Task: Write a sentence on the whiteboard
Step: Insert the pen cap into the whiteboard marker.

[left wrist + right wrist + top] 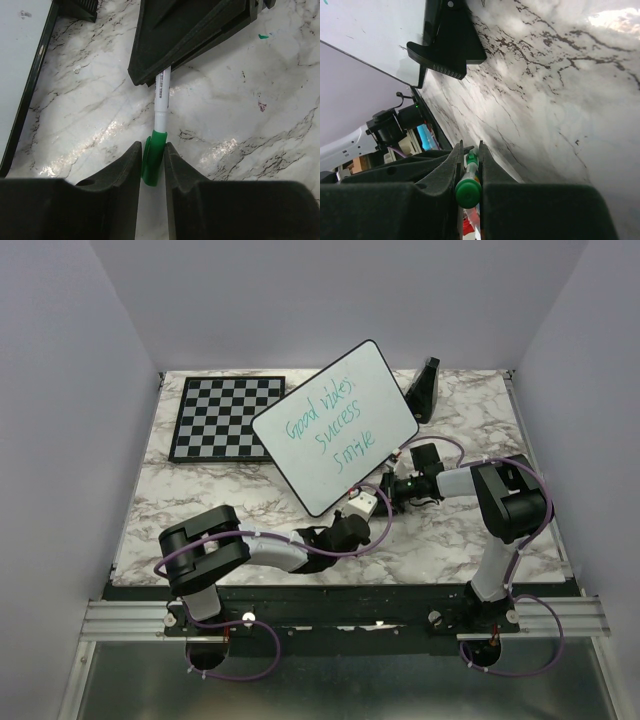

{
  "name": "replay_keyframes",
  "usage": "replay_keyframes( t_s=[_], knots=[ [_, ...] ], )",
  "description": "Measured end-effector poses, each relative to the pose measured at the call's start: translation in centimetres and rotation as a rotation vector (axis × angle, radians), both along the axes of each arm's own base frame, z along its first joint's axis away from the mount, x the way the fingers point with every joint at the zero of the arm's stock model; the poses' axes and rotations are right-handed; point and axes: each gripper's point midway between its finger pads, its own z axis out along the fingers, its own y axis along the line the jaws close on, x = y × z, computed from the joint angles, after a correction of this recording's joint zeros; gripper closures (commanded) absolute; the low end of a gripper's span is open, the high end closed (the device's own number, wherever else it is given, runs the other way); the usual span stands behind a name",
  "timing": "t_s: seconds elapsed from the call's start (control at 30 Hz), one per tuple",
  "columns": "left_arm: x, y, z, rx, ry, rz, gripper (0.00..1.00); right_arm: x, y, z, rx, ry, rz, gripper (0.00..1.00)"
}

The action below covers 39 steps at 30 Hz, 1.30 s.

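The whiteboard (335, 425) lies at an angle mid-table, and the sentence (330, 427) on it reads "Good vibes Success Smile" in green-teal. Both grippers meet just in front of its near edge. My right gripper (469, 150) is shut on a white marker (161, 100), whose green rear end (468, 191) points at the camera. My left gripper (152, 155) is shut on the marker's green cap (154, 160), which sits over the marker's tip. From above, the left gripper (366, 502) and right gripper (390, 490) nearly touch. The board's edge (20, 75) shows in the left wrist view.
A black-and-white chessboard (225, 415) lies at the back left, partly under the whiteboard's corner. A black wedge-shaped stand (423, 388) sits behind the board at the right. Another black stand foot (447, 45) juts from the board's rim. A small green mark (263, 36) is on the marble tabletop (200, 495).
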Motion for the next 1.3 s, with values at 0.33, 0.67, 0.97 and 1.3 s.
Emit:
replay_keyframes(
  t_s=[0.33, 0.67, 0.97, 1.3],
  knots=[
    [0.6, -0.5, 0.7, -0.009, -0.009, 0.004, 0.67, 0.0, 0.1, 0.2, 0.011, 0.005, 0.002, 0.99],
    [1.3, -0.8, 1.5, -0.014, -0.023, 0.007, 0.62, -0.2, 0.2, 0.4, 0.021, 0.009, 0.008, 0.99],
    [1.8, -0.5, 2.1, -0.030, -0.027, 0.023, 0.50, -0.1, 0.0, 0.5, 0.026, 0.009, 0.005, 0.99],
    [2.7, 0.5, 5.0, -0.096, -0.058, 0.062, 0.48, -0.3, -0.3, 0.6, 0.032, 0.036, 0.002, 1.00]
  ],
)
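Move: The marker's green cap is right between the left fingertips, less than a centimetre below that hand's point. The marker's middle is some 4 cm ahead and 3 cm to the right of the left hand; the whiteboard's nearer foot is about 8 cm ahead and 3 cm left, a little lower. From the right hand, which already holds the white barrel, the cap is roughly 5 cm back, 4 cm left and slightly lower. Up, and a little forward, the left hand draws off the cap: first a small lift forward and to the right, then a pause at that height while its fingers spread from about a third to half open, then a quicker climb, some 5 cm in all. The right hand keeps its pinch on the barrel and stays practically in place. ##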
